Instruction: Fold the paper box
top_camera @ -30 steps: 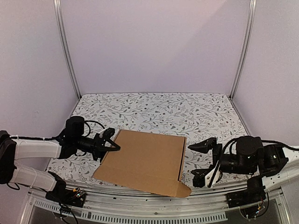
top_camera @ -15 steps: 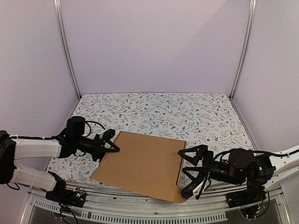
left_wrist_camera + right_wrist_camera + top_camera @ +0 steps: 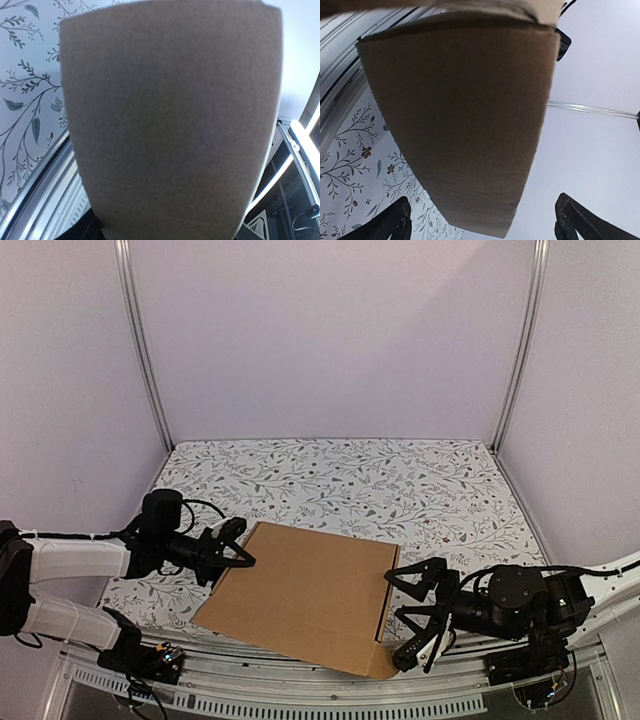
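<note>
The paper box (image 3: 305, 590) is a flat brown cardboard shape lying near the front of the table, with a small flap (image 3: 384, 664) hanging at its near right corner. My left gripper (image 3: 236, 544) sits at the box's far left corner, its fingers closed on the edge. In the left wrist view, cardboard (image 3: 170, 120) fills the middle of the frame and hides the fingers. My right gripper (image 3: 405, 615) is open wide against the box's right edge. A cardboard flap (image 3: 465, 115) reaches down between its two spread fingertips (image 3: 395, 220) without touching them.
The flowered table cover (image 3: 340, 475) stretches behind the box to the back wall. A metal rail (image 3: 300, 685) runs along the near edge just under the box's front corner. White walls and upright posts (image 3: 143, 350) close in the sides.
My right gripper has swung left and come up to the box's right edge, still wide open. The box has shifted slightly left and its near right flap has dropped lower. The left arm held still.
</note>
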`<control>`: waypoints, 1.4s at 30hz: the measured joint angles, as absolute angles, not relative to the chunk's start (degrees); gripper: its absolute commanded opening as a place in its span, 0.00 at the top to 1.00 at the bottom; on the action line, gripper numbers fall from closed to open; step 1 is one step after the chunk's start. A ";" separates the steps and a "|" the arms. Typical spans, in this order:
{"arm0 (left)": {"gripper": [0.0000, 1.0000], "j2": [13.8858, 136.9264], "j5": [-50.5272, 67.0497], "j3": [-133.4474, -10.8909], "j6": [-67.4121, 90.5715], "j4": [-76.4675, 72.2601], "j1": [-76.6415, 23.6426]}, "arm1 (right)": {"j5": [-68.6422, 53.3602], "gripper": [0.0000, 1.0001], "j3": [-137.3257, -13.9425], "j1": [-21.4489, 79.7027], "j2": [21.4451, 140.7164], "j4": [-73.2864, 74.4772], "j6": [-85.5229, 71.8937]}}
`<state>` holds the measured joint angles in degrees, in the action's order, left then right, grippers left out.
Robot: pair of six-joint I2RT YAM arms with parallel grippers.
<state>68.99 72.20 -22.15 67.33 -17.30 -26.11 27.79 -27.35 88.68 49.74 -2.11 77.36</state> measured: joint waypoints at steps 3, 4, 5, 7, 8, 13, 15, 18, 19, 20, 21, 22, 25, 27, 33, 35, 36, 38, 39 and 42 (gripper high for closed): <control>0.72 68.40 72.53 -22.17 67.33 -17.30 -26.11 | 27.79 0.01 -27.35 89.01 49.17 -1.23 76.49; 0.72 68.20 72.62 -22.22 67.35 -17.32 -26.11 | 27.79 0.01 -27.38 89.08 49.32 -1.32 76.23; 0.72 68.05 72.71 -22.24 67.46 -17.47 -26.13 | 27.79 0.01 -27.44 89.19 49.65 -1.43 75.96; 0.72 67.83 72.77 -22.24 67.72 -18.00 -26.17 | 27.73 0.01 -27.68 89.36 50.74 -1.96 75.64; 0.72 67.72 72.82 -22.26 67.99 -18.37 -26.24 | 27.73 0.01 -27.79 89.38 51.51 -2.52 75.46; 0.72 66.78 72.88 -22.26 69.08 -19.68 -26.76 | 27.88 0.01 -29.12 89.91 55.27 -5.85 75.07; 0.72 66.61 72.88 -22.24 69.32 -20.14 -26.89 | 27.97 0.02 -29.65 90.02 56.12 -7.35 75.11; 0.72 66.54 73.01 -22.24 69.91 -20.95 -26.96 | 28.01 0.08 -30.28 90.02 57.36 -9.89 75.26; 0.72 66.54 73.17 -22.24 70.11 -21.19 -26.96 | 27.99 0.13 -30.41 90.06 57.76 -10.61 75.42; 0.72 66.52 73.28 -22.24 70.19 -21.43 -26.98 | 27.99 0.18 -30.46 90.13 58.04 -11.16 75.64; 0.73 66.52 73.36 -22.26 70.30 -21.65 -26.98 | 28.03 0.24 -30.48 90.19 58.30 -11.62 75.81; 0.73 66.52 73.47 -22.26 70.35 -21.78 -26.98 | 28.03 0.31 -30.48 90.35 58.57 -11.94 75.77; 0.73 66.52 73.69 -22.26 70.67 -22.09 -26.98 | 28.08 0.41 -30.50 90.48 59.00 -12.23 75.68; 0.73 66.54 73.69 -22.24 71.20 -21.78 -26.98 | 28.10 0.44 -30.52 90.50 58.98 -12.21 75.85; 0.55 66.57 73.67 -22.24 71.44 -21.78 -27.05 | 28.42 0.52 -30.52 90.76 58.83 -12.14 75.68; 0.38 66.67 73.52 -22.24 71.42 -21.78 -27.11 | 28.42 0.53 -30.52 90.76 58.72 -12.01 75.42; 0.29 66.74 73.43 -22.24 71.42 -21.78 -27.18 | 28.42 0.53 -30.52 90.78 58.67 -11.97 75.16; 0.02 66.76 73.03 -22.24 71.26 -21.80 -27.27 | 28.67 0.53 -30.52 90.87 58.65 -11.97 74.30; 0.01 66.74 72.47 -22.26 70.94 -21.93 -27.31 | 28.91 0.54 -30.52 90.87 58.65 -12.08 73.54; 0.01 66.11 70.54 -23.31 68.38 -19.81 -27.24 | 30.39 0.55 -30.55 90.87 58.59 -11.99 69.93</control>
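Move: The right side of the paper box is almost at my open right fingers, about 3 cm to their left, level with them in reach and height. The box's middle is some 23 cm left and 1 cm back, and the near right corner of its loose front flap about 17 cm back and 2 cm left. My left hand still grips the box's left side; the right side lies roughly 36 cm to its right and 9 cm back. I slide my right hand about 4 cm left onto the box's right side, rising slightly at the end, and close its fingers, one over the lid and one beneath. Meanwhile my left hand keeps its grip and lifts some 2 cm; once the right has hold, the left fingers open wide and let go, the hand staying beside the box. ##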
